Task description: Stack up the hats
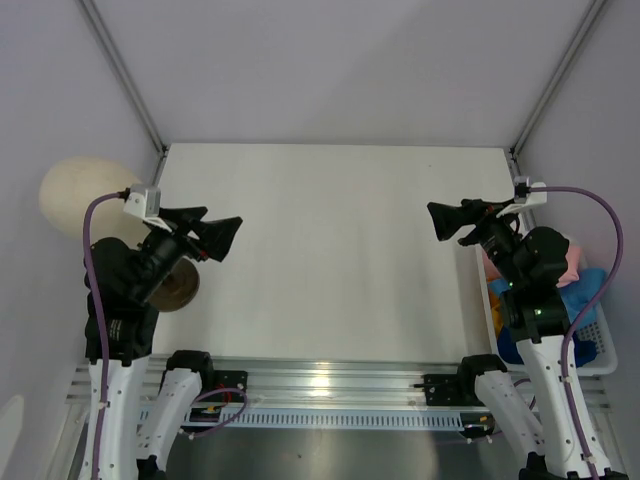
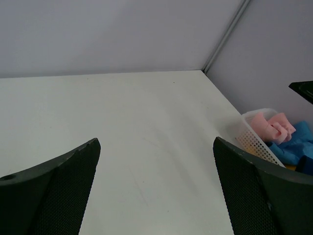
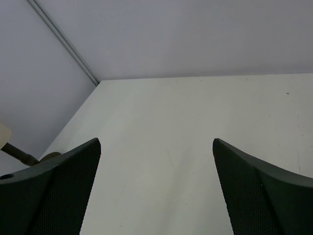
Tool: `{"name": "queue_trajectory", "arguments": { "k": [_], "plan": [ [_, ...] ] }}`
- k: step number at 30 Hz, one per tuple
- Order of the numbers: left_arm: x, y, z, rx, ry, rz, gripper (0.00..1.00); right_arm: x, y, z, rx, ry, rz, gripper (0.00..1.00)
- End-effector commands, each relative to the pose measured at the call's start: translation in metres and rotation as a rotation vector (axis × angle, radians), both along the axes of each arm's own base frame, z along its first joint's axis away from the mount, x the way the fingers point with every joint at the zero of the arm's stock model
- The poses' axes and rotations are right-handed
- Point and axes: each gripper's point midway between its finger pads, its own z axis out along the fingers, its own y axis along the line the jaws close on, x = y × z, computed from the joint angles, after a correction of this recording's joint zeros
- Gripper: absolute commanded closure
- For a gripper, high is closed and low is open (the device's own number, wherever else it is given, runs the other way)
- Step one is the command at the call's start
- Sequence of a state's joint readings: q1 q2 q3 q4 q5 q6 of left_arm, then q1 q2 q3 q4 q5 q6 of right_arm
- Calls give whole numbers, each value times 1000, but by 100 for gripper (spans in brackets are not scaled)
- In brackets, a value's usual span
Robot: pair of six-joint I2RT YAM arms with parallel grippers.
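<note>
The hats lie bunched in a white basket (image 1: 604,366) at the table's right edge, partly hidden by my right arm. I see the pink hat (image 1: 572,262), the light blue hat (image 1: 588,292), a bit of the navy hat (image 1: 511,346) and a sliver of the yellow-orange hat (image 1: 584,351). The left wrist view shows the basket (image 2: 252,143), the pink hat (image 2: 272,126) and the light blue hat (image 2: 299,142). My left gripper (image 1: 225,238) (image 2: 156,142) is open and empty above the table's left side. My right gripper (image 1: 442,220) (image 3: 156,142) is open and empty, left of the basket.
A cream egg-shaped head form (image 1: 75,190) on a dark brown round base (image 1: 178,286) stands at the far left, behind my left arm; it also shows in the right wrist view (image 3: 4,133). Grey walls enclose the white table (image 1: 330,250) on three sides.
</note>
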State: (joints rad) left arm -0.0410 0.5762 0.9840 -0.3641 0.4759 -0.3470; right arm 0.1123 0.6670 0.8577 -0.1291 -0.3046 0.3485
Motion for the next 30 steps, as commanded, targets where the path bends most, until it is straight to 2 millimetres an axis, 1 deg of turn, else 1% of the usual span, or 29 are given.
{"name": "queue_trajectory", "arguments": {
  "k": [1, 2, 3, 5, 6, 7, 8, 9, 10, 11, 12, 13, 14, 15, 16, 17, 18, 19, 20, 21, 22, 23, 24, 25, 26, 28, 29, 30],
  "plan": [
    [7, 8, 6, -5, 5, 56, 0, 0, 2, 26, 12, -87, 11, 1],
    [8, 8, 5, -23, 24, 62, 1, 0, 1, 26, 13, -92, 4, 0],
    [11, 7, -4, -29, 53, 58, 0, 0, 2, 28, 14, -102, 7, 1],
    [9, -5, -15, -70, 110, -16, 1, 2, 3, 24, 12, -98, 14, 1],
    [11, -13, -38, -91, 179, -58, 0, 3, 3, 23, 6, -104, 14, 1],
    [6, -26, -39, -124, 182, -144, 0, 5, 3, 18, 3, -93, 13, 0],
    [9, -32, -71, -199, 301, -157, 0, 7, 3, 16, 1, -85, 13, 1],
    [5, -42, -87, -220, 343, -186, 1, 10, 4, 11, 1, -70, 13, 1],
    [11, -38, -96, -236, 359, -120, 1, 11, 5, 9, 2, -64, 18, 1],
    [11, -37, -106, -253, 395, -74, 0, 12, 7, 7, -1, -56, 32, 1],
    [4, -41, -128, -247, 443, -55, 0, 14, 9, 9, 0, -68, 44, 0],
    [3, -37, -139, -258, 478, -2, 1, 14, 10, 9, -3, -70, 52, 1],
    [3, -26, -158, -299, 559, 101, 1, 15, 12, 6, -7, -67, 62, 0],
    [-3, -20, -179, -319, 613, 157, 0, 15, 13, 5, -7, -67, 65, 1],
    [-5, -13, -189, -352, 651, 218, 0, 16, 13, 3, -9, -66, 65, 0],
    [-7, -6, -197, -430, 695, 289, 1, 17, 12, 1, -11, -66, 62, 1],
    [-12, 9, -218, -447, 738, 398, 1, 18, 12, -1, -15, -68, 61, 1],
    [-21, 33, -236, -596, 750, 572, 0, 18, 12, -3, -36, -67, 66, 1],
    [-23, 34, -226, -623, 706, 552, 0, 18, 12, -3, -36, -67, 66, 1],
    [-24, 39, -224, -724, 691, 584, 0, 18, 13, -6, -57, -64, 72, 1],
    [-26, 51, -239, -752, 678, 657, 0, 17, 12, -4, -62, -67, 72, 0],
    [-28, 58, -231, -880, 633, 672, 0, 17, 11, -4, -64, -68, 64, 1],
    [-32, 65, -232, -942, 620, 703, 1, 16, 8, -2, -65, -74, 45, 0],
    [-35, 71, -241, -976, 626, 743, 4, 16, 6, -3, -66, -75, 33, 1],
    [-41, 82, -248, -1046, 614, 804, 5, 17, 4, -5, -70, -74, 20, 1],
    [-48, 96, -253, -1094, 595, 879, 4, 17, 0, -2, -60, -86, -6, 1],
    [-56, 108, -260, -1090, 579, 951, 4, 17, 0, -4, -58, -83, -7, 0],
    [-60, 115, -259, -1128, 563, 984, 3, 17, 2, -3, -55, -90, 6, 1]
  ]
}}
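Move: The hat stand's round brown foot lies about 15 cm to the left of my left hand, level with it fore and aft, and some 37 cm below. Its cream head stands over that foot, also roughly 15 cm to my left hand's left and about 8 cm above it. From my right hand, the stand's foot is about 55 cm to the left, 5 cm back and 35 cm below. I drop my left hand, empty and open, about 25 cm towards the table beside the stand's foot, veering a little right at first, then swinging left towards it and easing back slightly. Meanwhile I roll the hand's left side down some 60 degrees and turn the fingers from forward-right to straight ahead and tipped down. My open right hand drifts slightly forward and down. ##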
